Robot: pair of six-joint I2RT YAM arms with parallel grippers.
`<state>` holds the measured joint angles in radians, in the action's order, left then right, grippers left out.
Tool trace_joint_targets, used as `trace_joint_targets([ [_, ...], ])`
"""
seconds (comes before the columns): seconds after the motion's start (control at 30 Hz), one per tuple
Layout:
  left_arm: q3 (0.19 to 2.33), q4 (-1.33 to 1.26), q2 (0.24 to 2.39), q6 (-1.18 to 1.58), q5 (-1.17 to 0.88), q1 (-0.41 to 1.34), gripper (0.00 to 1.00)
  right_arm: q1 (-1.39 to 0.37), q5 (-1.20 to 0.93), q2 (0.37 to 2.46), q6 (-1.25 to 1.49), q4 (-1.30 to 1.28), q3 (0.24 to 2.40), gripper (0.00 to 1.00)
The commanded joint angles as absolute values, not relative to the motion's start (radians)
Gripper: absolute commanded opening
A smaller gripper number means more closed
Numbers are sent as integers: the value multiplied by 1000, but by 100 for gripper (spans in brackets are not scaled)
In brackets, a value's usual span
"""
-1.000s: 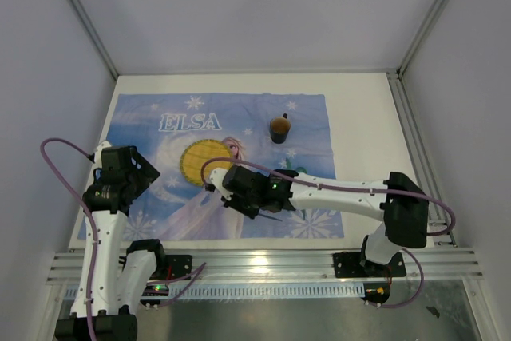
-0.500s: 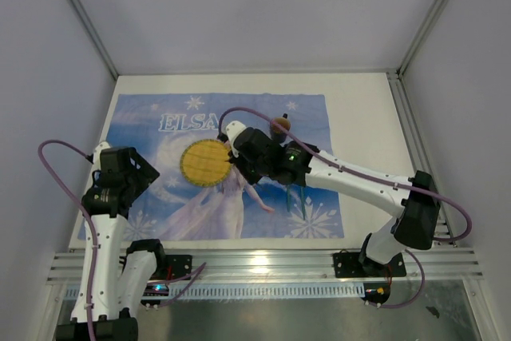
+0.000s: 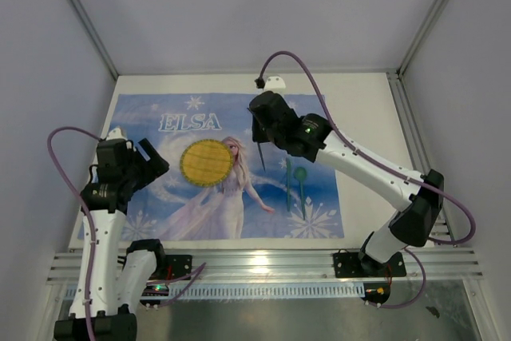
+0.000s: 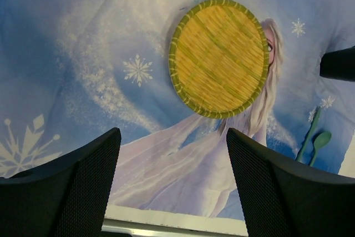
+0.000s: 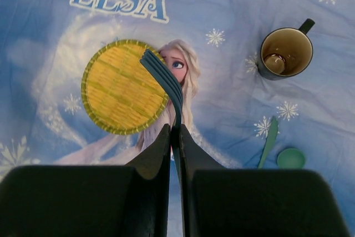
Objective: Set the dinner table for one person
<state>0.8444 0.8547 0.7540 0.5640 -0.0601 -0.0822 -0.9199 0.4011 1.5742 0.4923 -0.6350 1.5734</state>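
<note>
My right gripper [image 5: 173,132] is shut on the handle of a dark blue-grey fork [image 5: 165,77], held up in the air over the blue "ELSA" cloth [image 3: 160,197]. In the top view, the right gripper [image 3: 259,135] is above the cloth's middle back, and the fork [image 3: 262,156] hangs below it. A round yellow woven mat [image 3: 206,162] lies on the cloth, left of the fork. My left gripper [image 4: 172,184] stands open and empty near the cloth's front left, its fingers [image 4: 66,187] pointing at the mat [image 4: 219,58]. The white dinner table [image 3: 367,109] shows around the cloth.
A dark mug [image 5: 285,53] stands on the cloth at the back right; my right arm hides it in the top view. A green spoon [image 3: 300,175] and a slim green utensil [image 3: 287,185] lie side by side right of the mat. Aluminium rails [image 3: 255,265] run along the near edge.
My right arm has risen and swung from the cloth's front middle toward the back with the fork, covering the mug in the top view. The left gripper has turned slightly.
</note>
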Motion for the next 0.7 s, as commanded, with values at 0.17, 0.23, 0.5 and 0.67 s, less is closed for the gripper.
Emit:
trace_joint_targets([
  [0.17, 902, 657, 747, 655, -66, -80, 79, -888, 574, 1638, 808, -683, 1686, 5],
  [0.23, 900, 571, 732, 667, -156, -80, 80, -882, 558, 1676, 818, -693, 1736, 5],
  [0.5, 965, 486, 795, 442, -446, -43, 81, -825, 420, 1804, 815, -724, 1906, 6],
  [0.67, 973, 491, 836, 400, -552, -17, 80, -802, 327, 1933, 778, -814, 2091, 6],
])
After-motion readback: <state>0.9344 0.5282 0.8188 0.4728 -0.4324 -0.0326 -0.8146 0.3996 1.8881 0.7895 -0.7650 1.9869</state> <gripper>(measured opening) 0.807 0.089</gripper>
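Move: The fork in the right fingers is about 8 cm ahead of the left hand, 25 cm to its right and 5 cm higher. From the right hand, the open left gripper lies some 8 cm back, 25 cm left and 8 cm lower. On the cloth, about 25 cm below the right hand, are the plate, 15 cm left and 3 cm back, and the mug, 6 cm right and 5 cm ahead. Open left hand rises 9 cm, swinging right towards the fork; right hand carries it some 8 cm forward. ##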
